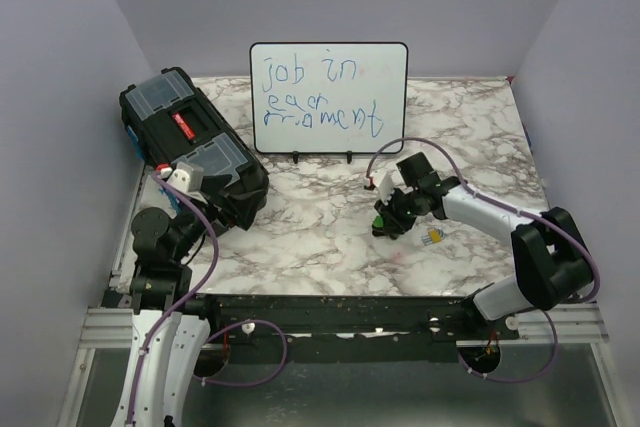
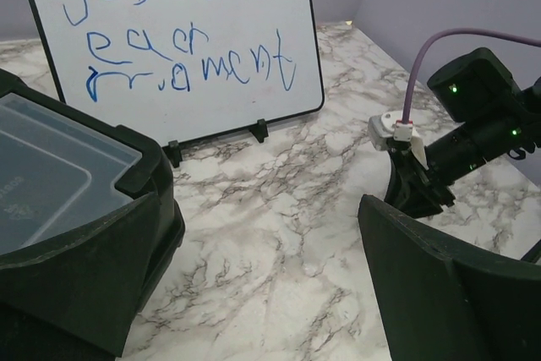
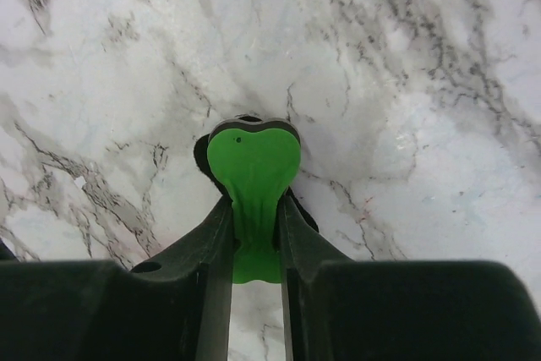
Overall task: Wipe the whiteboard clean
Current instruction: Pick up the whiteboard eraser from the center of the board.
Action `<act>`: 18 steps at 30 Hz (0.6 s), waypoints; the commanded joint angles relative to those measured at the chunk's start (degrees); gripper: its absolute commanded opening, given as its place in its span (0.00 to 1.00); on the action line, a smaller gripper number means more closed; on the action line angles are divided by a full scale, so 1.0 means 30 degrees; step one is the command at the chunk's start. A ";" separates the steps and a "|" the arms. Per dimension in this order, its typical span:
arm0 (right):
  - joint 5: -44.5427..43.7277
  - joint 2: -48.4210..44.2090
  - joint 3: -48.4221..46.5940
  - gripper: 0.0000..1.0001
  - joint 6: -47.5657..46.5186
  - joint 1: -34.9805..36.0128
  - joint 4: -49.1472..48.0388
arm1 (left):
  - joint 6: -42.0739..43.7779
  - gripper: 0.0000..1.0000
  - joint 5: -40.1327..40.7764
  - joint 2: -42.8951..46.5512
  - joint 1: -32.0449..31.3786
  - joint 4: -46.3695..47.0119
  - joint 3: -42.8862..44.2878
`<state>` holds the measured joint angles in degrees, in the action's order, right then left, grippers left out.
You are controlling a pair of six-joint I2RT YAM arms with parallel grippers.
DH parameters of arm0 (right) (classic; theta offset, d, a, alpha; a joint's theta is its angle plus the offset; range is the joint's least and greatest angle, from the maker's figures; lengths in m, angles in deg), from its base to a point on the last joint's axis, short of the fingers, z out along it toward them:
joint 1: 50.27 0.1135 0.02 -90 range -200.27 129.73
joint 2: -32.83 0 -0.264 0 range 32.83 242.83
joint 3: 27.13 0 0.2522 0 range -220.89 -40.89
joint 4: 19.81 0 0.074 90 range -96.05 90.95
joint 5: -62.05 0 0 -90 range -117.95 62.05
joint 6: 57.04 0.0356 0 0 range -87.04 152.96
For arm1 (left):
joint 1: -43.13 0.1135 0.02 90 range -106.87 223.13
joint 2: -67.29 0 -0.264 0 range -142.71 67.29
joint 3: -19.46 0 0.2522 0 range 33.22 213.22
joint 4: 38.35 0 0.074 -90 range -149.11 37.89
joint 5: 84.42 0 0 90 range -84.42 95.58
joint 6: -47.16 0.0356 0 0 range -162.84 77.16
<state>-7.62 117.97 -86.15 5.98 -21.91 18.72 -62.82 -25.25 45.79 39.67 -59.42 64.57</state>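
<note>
The whiteboard point(image 1: 328, 97) stands upright on small black feet at the back of the marble table, with blue handwriting across it; the left wrist view shows it too point(image 2: 177, 31). My right gripper point(image 1: 388, 219) is low over the table in front of the board, shut on a green eraser point(image 3: 254, 166) that has a black pad under it. Its fingers point(image 3: 211, 251) pinch the eraser's narrow green grip. My left gripper point(image 2: 270, 234) is open with only bare table between its fingers, next to the toolbox and well short of the board.
A black toolbox point(image 1: 190, 142) with clear lid panels lies at the left, close to my left arm. A small striped item point(image 1: 433, 237) lies on the table just right of the right gripper. Purple walls enclose the table.
</note>
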 commanded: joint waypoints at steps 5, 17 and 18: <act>0.5273 -0.1219 -0.2212 0.01 0.1406 -0.2369 0.0359 | -0.2404 0.99 -0.1817 -0.4004 -0.0018 -0.0353 0.4080; 0.7879 -0.1884 -0.2441 0.01 0.1534 -0.2807 0.0853 | -0.0477 0.99 0.1705 -1.8595 -0.0054 -0.5840 1.8437; 0.7869 -0.2019 -0.2410 0.01 0.1552 -0.2874 0.0853 | -0.0118 0.99 0.2637 -1.9913 -0.0036 -0.6446 1.9909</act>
<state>12.34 114.19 -92.40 9.71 -29.78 20.21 -68.92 -27.72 1.16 39.60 -67.94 108.57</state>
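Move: The right hand holds the eraser just above the table. From it the whiteboard's middle lies about 23 cm ahead, 11 cm to the left and 10 cm higher, and a small yellow tool lies about 9 cm to its right, level with it. From the empty left hand the board's middle is roughly 24 cm ahead, 9 cm to the right and 16 cm below; the toolbox's middle is about 17 cm ahead, 19 cm to the left and 23 cm below. Up from the table the right hand goes about 7 cm, keeping its pinch on the eraser, first forward and then easing slightly back and left, while it rolls some 20 degrees so the fingers point more to the left. The left hand speeds forward and up by a good 10 cm each way, closing the forward gap to the whiteboard, fingers wide open, wrist tipping down. ##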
